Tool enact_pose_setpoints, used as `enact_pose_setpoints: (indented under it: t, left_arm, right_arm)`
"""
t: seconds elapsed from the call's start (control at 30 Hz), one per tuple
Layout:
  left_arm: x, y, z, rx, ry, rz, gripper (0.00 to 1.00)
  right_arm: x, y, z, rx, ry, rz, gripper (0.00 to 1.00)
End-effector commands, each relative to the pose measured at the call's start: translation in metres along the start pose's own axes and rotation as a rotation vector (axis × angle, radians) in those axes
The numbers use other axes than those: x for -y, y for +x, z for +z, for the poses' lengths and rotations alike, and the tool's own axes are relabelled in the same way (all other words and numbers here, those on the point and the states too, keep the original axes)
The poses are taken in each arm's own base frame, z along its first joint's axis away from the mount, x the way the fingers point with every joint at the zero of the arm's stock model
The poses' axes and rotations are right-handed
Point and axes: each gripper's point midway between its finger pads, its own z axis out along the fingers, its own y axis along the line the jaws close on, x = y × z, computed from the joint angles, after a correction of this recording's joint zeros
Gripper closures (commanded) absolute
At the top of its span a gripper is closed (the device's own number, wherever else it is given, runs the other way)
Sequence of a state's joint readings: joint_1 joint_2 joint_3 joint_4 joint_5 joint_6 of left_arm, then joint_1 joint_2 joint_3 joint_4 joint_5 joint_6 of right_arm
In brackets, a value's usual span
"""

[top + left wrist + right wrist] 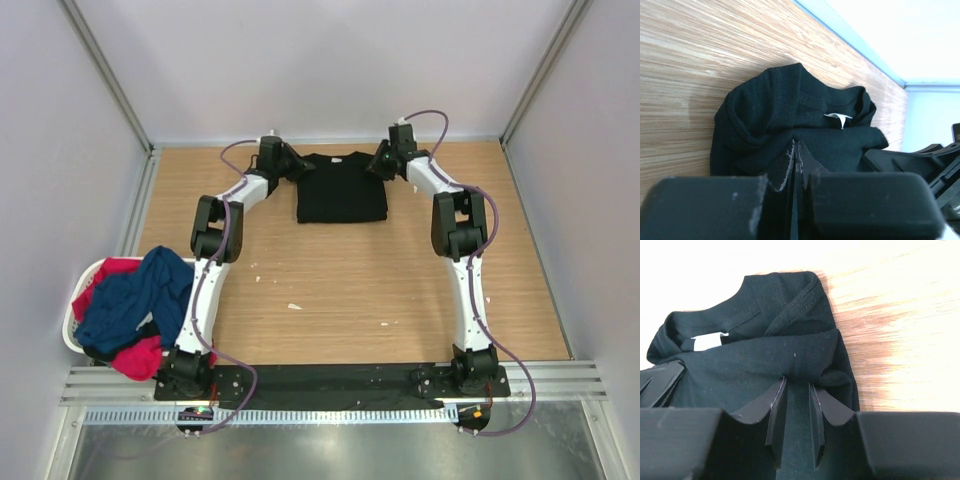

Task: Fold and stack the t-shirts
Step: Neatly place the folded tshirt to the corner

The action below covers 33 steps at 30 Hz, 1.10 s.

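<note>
A black t-shirt (340,190) lies folded into a rectangle at the far middle of the table, collar toward the back wall. At its far left corner my left gripper (296,168) is shut. In the left wrist view, that gripper's (796,144) tips pinch a crease of the black cloth (790,105). At the far right corner is my right gripper (378,163). Its jaws (797,381) stand a little apart over the cloth (765,355), with a bunched fold at the tips. A navy t-shirt (135,295) and a red-pink t-shirt (140,358) are heaped at the left.
A white laundry basket (75,310) holds the navy and red-pink shirts at the table's left edge, beside the left arm. Grey walls enclose the table on three sides. A metal rail (330,385) runs along the near edge. Small white specks (294,306) lie mid-table.
</note>
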<state>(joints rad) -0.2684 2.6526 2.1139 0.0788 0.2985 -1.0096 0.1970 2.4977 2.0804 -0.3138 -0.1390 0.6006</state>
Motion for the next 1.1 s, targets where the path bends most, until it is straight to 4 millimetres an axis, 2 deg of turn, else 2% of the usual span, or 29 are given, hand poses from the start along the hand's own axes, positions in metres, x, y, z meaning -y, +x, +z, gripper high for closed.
enact_pose_setpoints:
  t: [0.0,0.03,0.07,0.17,0.2,0.23,0.3,0.33,0.37,0.4,0.43,0.47,0.5,0.53,0.57,0.6,0.67,0.77,0.8,0.83,0.93,0.97,1.07]
  left_arm:
    - [0.008,-0.019,-0.012,0.025,-0.022,0.1,0.95]
    - [0.019,-0.026,-0.016,0.038,-0.009,0.132,0.93]
    - [0.02,-0.029,-0.021,0.032,-0.023,0.152,0.91]
    - [0.054,-0.043,-0.042,0.023,0.015,0.288,0.71]
    - [0.062,-0.044,-0.051,0.007,0.012,0.314,0.5]
    - [0.085,-0.053,-0.067,0.021,0.043,0.376,0.42]
    - [0.104,-0.057,-0.087,0.015,0.064,0.421,0.28]
    - [0.129,-0.066,-0.108,0.041,0.093,0.455,0.25]
    - [0.122,-0.06,-0.113,0.024,0.075,0.472,0.19]
    - [0.124,-0.059,-0.121,0.021,0.067,0.485,0.14]
    - [0.139,-0.065,-0.142,0.048,0.068,0.507,0.13]
    - [0.133,-0.068,-0.149,0.061,0.025,0.519,0.13]
    - [0.117,-0.058,-0.155,0.027,-0.029,0.512,0.12]
    - [0.112,-0.057,-0.163,0.025,-0.057,0.519,0.12]
    - [0.116,-0.064,-0.179,0.059,-0.097,0.533,0.12]
    - [0.096,-0.055,-0.187,0.019,-0.168,0.528,0.1]
    - [0.091,-0.06,-0.21,0.043,-0.248,0.544,0.09]
    - [0.068,-0.052,-0.232,0.01,-0.352,0.557,0.03]
    - [0.073,-0.055,-0.243,0.033,-0.36,0.563,0.0]
    - [0.062,-0.048,-0.245,0.014,-0.378,0.557,0.0]
    - [0.067,-0.035,-0.244,-0.009,-0.322,0.503,0.0]
    - [0.062,-0.025,-0.238,-0.034,-0.31,0.476,0.0]
    - [0.065,-0.009,-0.215,-0.067,-0.249,0.414,0.04]
  right_arm:
    - [0.006,-0.012,-0.001,0.045,0.061,0.028,0.69]
    - [0.008,-0.008,-0.002,0.029,0.071,0.028,0.69]
    - [0.006,-0.01,-0.006,0.027,0.068,0.024,0.67]
    - [-0.014,-0.016,-0.02,0.0,0.01,-0.004,0.6]
    - [-0.026,-0.023,-0.03,0.001,-0.028,-0.021,0.56]
    - [-0.043,-0.029,-0.041,-0.011,-0.086,-0.048,0.47]
    - [-0.066,-0.043,-0.065,0.006,-0.149,-0.084,0.35]
    - [-0.074,-0.045,-0.074,0.0,-0.184,-0.112,0.22]
    - [-0.076,-0.048,-0.081,0.006,-0.183,-0.125,0.17]
    - [-0.08,-0.053,-0.091,0.017,-0.18,-0.133,0.06]
    - [-0.073,-0.051,-0.096,0.006,-0.149,-0.144,0.02]
    - [-0.07,-0.049,-0.098,-0.002,-0.132,-0.155,0.0]
    - [-0.064,-0.047,-0.1,-0.011,-0.104,-0.166,0.0]
    - [-0.053,-0.036,-0.099,-0.048,-0.066,-0.167,0.0]
    - [-0.042,-0.033,-0.097,-0.053,-0.021,-0.181,0.0]
    - [-0.036,-0.028,-0.096,-0.067,0.0,-0.184,0.01]
    - [-0.019,-0.012,-0.09,-0.118,0.046,-0.197,0.0]
    - [-0.007,0.001,-0.085,-0.15,0.073,-0.195,0.0]
    - [-0.005,0.002,-0.083,-0.146,0.074,-0.197,0.0]
    - [-0.001,0.007,-0.081,-0.157,0.082,-0.194,0.0]
    - [0.001,0.01,-0.08,-0.156,0.078,-0.191,0.01]
    - [0.0,0.01,-0.081,-0.156,0.077,-0.189,0.0]
    - [-0.004,0.003,-0.087,-0.136,0.069,-0.179,0.0]
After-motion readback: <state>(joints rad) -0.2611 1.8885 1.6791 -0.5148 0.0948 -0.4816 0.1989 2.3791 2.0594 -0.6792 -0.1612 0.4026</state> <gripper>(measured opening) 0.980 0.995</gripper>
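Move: Both grippers are down on the folded t-shirt near its far corners. From the left hand, the shirt's middle lies about 9 cm right and 6 cm back, the collar label some 8 cm right and 2 cm ahead, the near-left corner roughly 15 cm back and 3 cm left. From the right hand, the shirt's middle is about 9 cm left and 5 cm back, the label 10 cm left and 3 cm ahead, the near-right corner 13 cm back and 4 cm right. Lift both grippers off the shirt and open them wide. Draw the left one up some 20 cm while backing off and out to the left, rolling its left side up about 30 degrees, then start lowering it beside the shirt. Hop the right one up and back, then bring it down again about 7 cm nearer the base, fingers tipping down astride the shirt's right edge. ##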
